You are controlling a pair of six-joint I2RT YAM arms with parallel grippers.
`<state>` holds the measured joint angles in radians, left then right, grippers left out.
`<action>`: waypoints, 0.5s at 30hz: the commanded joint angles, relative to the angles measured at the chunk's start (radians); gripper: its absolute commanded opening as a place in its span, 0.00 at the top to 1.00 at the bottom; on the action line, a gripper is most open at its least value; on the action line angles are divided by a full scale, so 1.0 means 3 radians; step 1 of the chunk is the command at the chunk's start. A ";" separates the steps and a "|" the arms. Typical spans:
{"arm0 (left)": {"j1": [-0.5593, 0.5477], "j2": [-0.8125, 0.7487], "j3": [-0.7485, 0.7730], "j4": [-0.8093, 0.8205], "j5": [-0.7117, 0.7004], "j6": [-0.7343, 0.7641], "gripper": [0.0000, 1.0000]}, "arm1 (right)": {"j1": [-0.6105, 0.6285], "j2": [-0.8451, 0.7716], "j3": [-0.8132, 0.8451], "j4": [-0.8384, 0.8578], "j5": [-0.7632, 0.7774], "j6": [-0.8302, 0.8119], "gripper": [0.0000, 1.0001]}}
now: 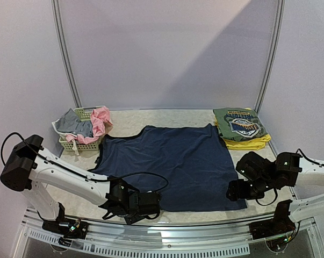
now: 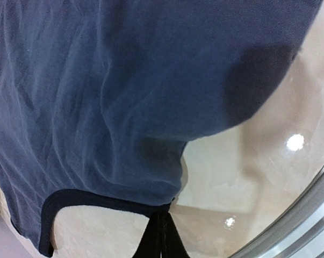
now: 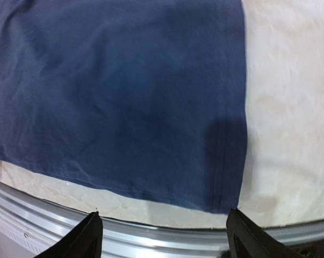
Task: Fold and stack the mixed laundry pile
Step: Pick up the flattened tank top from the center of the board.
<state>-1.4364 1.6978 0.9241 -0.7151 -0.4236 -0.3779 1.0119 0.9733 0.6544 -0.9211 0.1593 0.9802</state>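
The long navy dress [image 1: 172,161] lies spread flat across the middle of the table. At its near left corner my left gripper [image 1: 152,206] is shut on the dress; in the left wrist view the black fingers [image 2: 163,239] pinch the dark trimmed edge of the blue cloth [image 2: 97,97]. My right gripper [image 1: 233,191] hovers at the near right corner, open. Seen from the right wrist, its fingertips [image 3: 89,236] stand wide apart with nothing between them, and the hemmed corner of the dress [image 3: 223,188] lies just ahead. Grey [image 1: 73,123] and pink [image 1: 101,121] pieces sit in the basket.
The pale-green lattice basket [image 1: 85,112] stands at the back left. At the back right a folded green printed tee [image 1: 239,123] rests on a yellow piece [image 1: 247,143]. The table's metal front rail [image 3: 151,239] runs just below both grippers.
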 commanded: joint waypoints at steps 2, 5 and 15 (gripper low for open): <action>0.0033 0.0163 0.0082 0.0074 -0.0044 0.0044 1.00 | 0.0018 -0.0103 -0.0167 -0.0229 -0.0206 0.0430 0.22; 0.0038 0.0211 0.0109 0.0045 -0.0055 0.0032 1.00 | 0.0025 -0.0241 -0.0272 -0.0241 -0.0188 0.0571 0.23; 0.0039 0.0173 0.0115 -0.0040 -0.0048 -0.0039 1.00 | 0.0020 -0.0328 -0.0724 0.0298 -0.0380 0.0800 0.40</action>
<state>-1.4311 1.7435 0.9482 -0.7200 -0.4419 -0.3733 1.0138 0.8574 0.4538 -0.9039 0.0677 1.1873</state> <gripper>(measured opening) 0.006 0.616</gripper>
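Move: The right hand hovers over the dark blue tank top; the near hem corner lies about 3 cm back, 5 cm to its right and 7 cm below. The metal rail runs some 6 cm nearer than that corner, and the folded stack sits about 35 cm ahead of the hand and 11 cm right. The left hand already pinches the tank top's near shoulder end; the hem corner is roughly 42 cm to its right, about level fore and aft. Down, back and to the right, some 6 to 7 cm in all, the right hand comes in towards the near hem corner, turning about 10 degrees clockwise and bringing its fingers closer to upright while they close partway from wide, not yet on the cloth. The left hand keeps its pinch on the near shoulder end, settling by barely half a centimetre. ##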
